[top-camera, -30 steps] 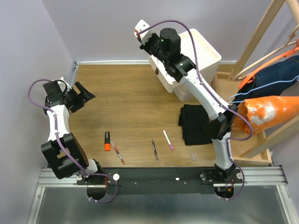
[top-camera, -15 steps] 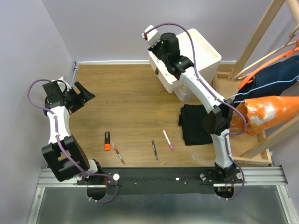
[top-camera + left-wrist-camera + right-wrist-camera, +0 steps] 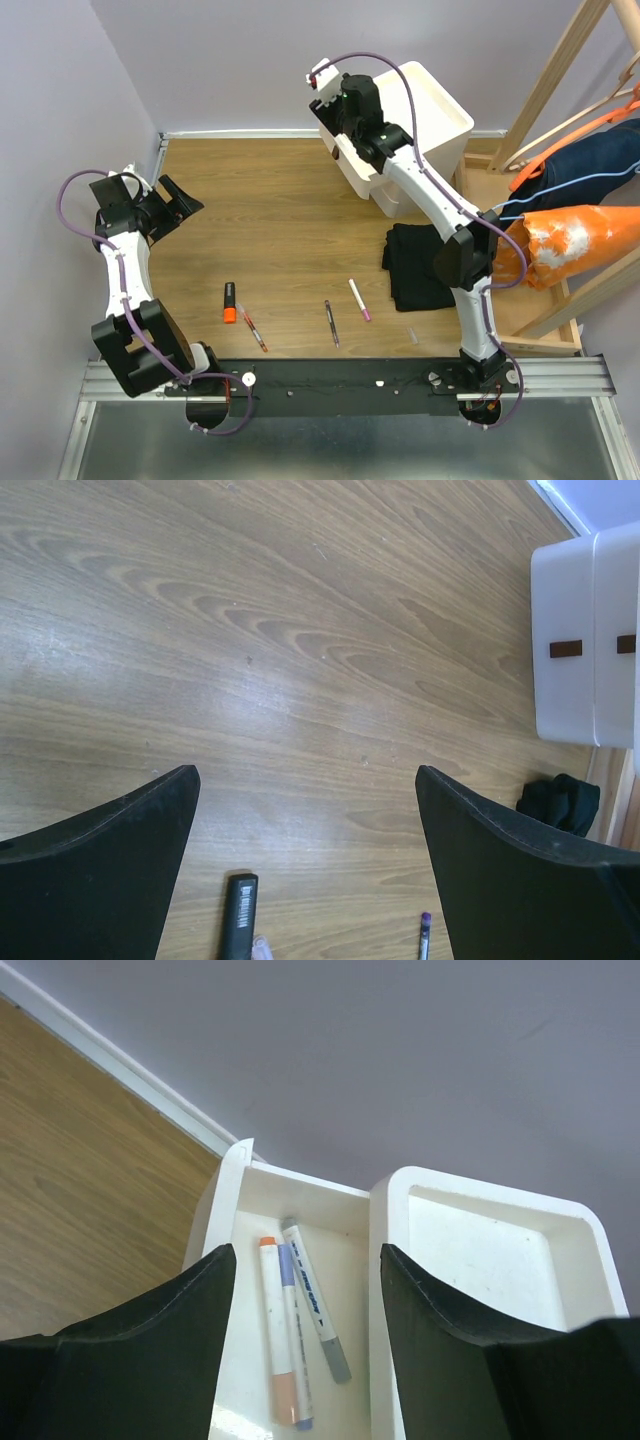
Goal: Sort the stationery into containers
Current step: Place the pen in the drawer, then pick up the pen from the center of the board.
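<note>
My right gripper [image 3: 334, 118] hangs open over the pulled-out top drawer [image 3: 228, 1222] of the white cabinet [image 3: 432, 112]. Nothing is between its fingers. Three markers lie in that drawer: an orange-capped one [image 3: 270, 1310], a blue-capped one [image 3: 290, 1332] and a grey-capped one [image 3: 322, 1310]. On the table lie an orange highlighter [image 3: 230, 302], a red pen [image 3: 253, 328], a dark pen [image 3: 331, 323] and a purple-tipped white marker [image 3: 359, 299]. My left gripper [image 3: 178, 205] stays open at the far left, well away from them. In the left wrist view the highlighter's black barrel [image 3: 238, 918] lies below the gripper [image 3: 305, 772].
A folded black cloth [image 3: 420, 265] lies right of the pens, with a small clear cap [image 3: 411, 334] near the front edge. A wooden rack [image 3: 560, 90] holding orange and blue fabric stands at the right. The purple wall runs along the back and left.
The right wrist has swung slightly rightward over the drawer, and its jaws now stand apart. The left arm has shifted slightly, and the pens on the table have not moved.
</note>
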Controlling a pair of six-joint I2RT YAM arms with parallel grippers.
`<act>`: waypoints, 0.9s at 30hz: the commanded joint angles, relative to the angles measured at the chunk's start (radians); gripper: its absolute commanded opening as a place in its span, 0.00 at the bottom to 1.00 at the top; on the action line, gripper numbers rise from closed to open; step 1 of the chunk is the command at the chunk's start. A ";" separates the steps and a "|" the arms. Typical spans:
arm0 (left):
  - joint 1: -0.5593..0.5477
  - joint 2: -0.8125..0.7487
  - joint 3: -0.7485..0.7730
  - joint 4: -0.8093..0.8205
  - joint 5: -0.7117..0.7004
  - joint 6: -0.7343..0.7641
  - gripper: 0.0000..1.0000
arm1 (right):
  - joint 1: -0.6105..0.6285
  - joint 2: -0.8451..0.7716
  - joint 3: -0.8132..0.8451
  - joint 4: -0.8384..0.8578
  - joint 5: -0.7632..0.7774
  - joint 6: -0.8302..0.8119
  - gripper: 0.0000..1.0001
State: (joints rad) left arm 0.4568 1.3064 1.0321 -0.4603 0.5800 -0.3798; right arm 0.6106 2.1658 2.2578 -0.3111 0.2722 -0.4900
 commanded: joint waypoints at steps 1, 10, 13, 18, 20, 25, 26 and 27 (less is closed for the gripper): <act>0.006 -0.039 -0.015 -0.003 0.017 0.001 0.98 | 0.006 -0.122 -0.015 -0.097 -0.097 0.120 0.67; 0.008 -0.098 -0.040 -0.008 0.020 -0.010 0.98 | 0.049 -0.468 -0.521 -0.379 -0.530 0.361 0.66; 0.006 -0.105 -0.052 -0.003 0.026 -0.019 0.98 | 0.054 -0.556 -0.709 -0.378 -0.539 0.487 0.67; 0.006 -0.137 -0.079 -0.017 0.030 -0.036 0.98 | 0.054 -0.652 -0.966 -0.371 -0.565 0.684 0.67; 0.006 -0.156 -0.099 -0.034 0.030 -0.036 0.98 | 0.055 -0.658 -1.053 -0.379 -0.552 0.715 0.67; 0.006 -0.231 -0.153 -0.041 0.043 -0.048 0.98 | 0.060 -0.608 -1.130 -0.369 -0.492 0.746 0.67; 0.008 -0.240 -0.170 -0.041 0.043 -0.050 0.98 | 0.063 -0.595 -1.133 -0.364 -0.463 0.745 0.67; 0.008 -0.258 -0.178 -0.041 0.041 -0.053 0.98 | 0.067 -0.583 -1.136 -0.353 -0.452 0.743 0.66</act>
State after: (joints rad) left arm 0.4572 1.1175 0.8974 -0.4770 0.5922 -0.4160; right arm 0.6662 1.5387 1.1385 -0.6918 -0.2474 0.1947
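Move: The right hand hangs empty over the open drawer, whose middle lies about 6 cm to its right and some 14 cm below. The white pen with pink ends lies on the table about 36 cm back, 6 cm to the right and 33 cm down; the dark pen is 6 cm left of that pen and 5 cm nearer the base, the black cloth 12 cm right and 7 cm farther out. From the left hand the pink-ended pen is some 16 cm back, 34 cm right and 20 cm below. The right hand leaves the open drawer for the white pen with pink ends, sweeping fast back towards the base, nearly level at first and then dropping steeply: about 32 cm back, 22 cm down and slightly right. On the way it tips nearly 70 degrees, from pointing forward to mostly down, fingers staying open and touching nothing. The left hand draws back a few centimetres, empty and open. ##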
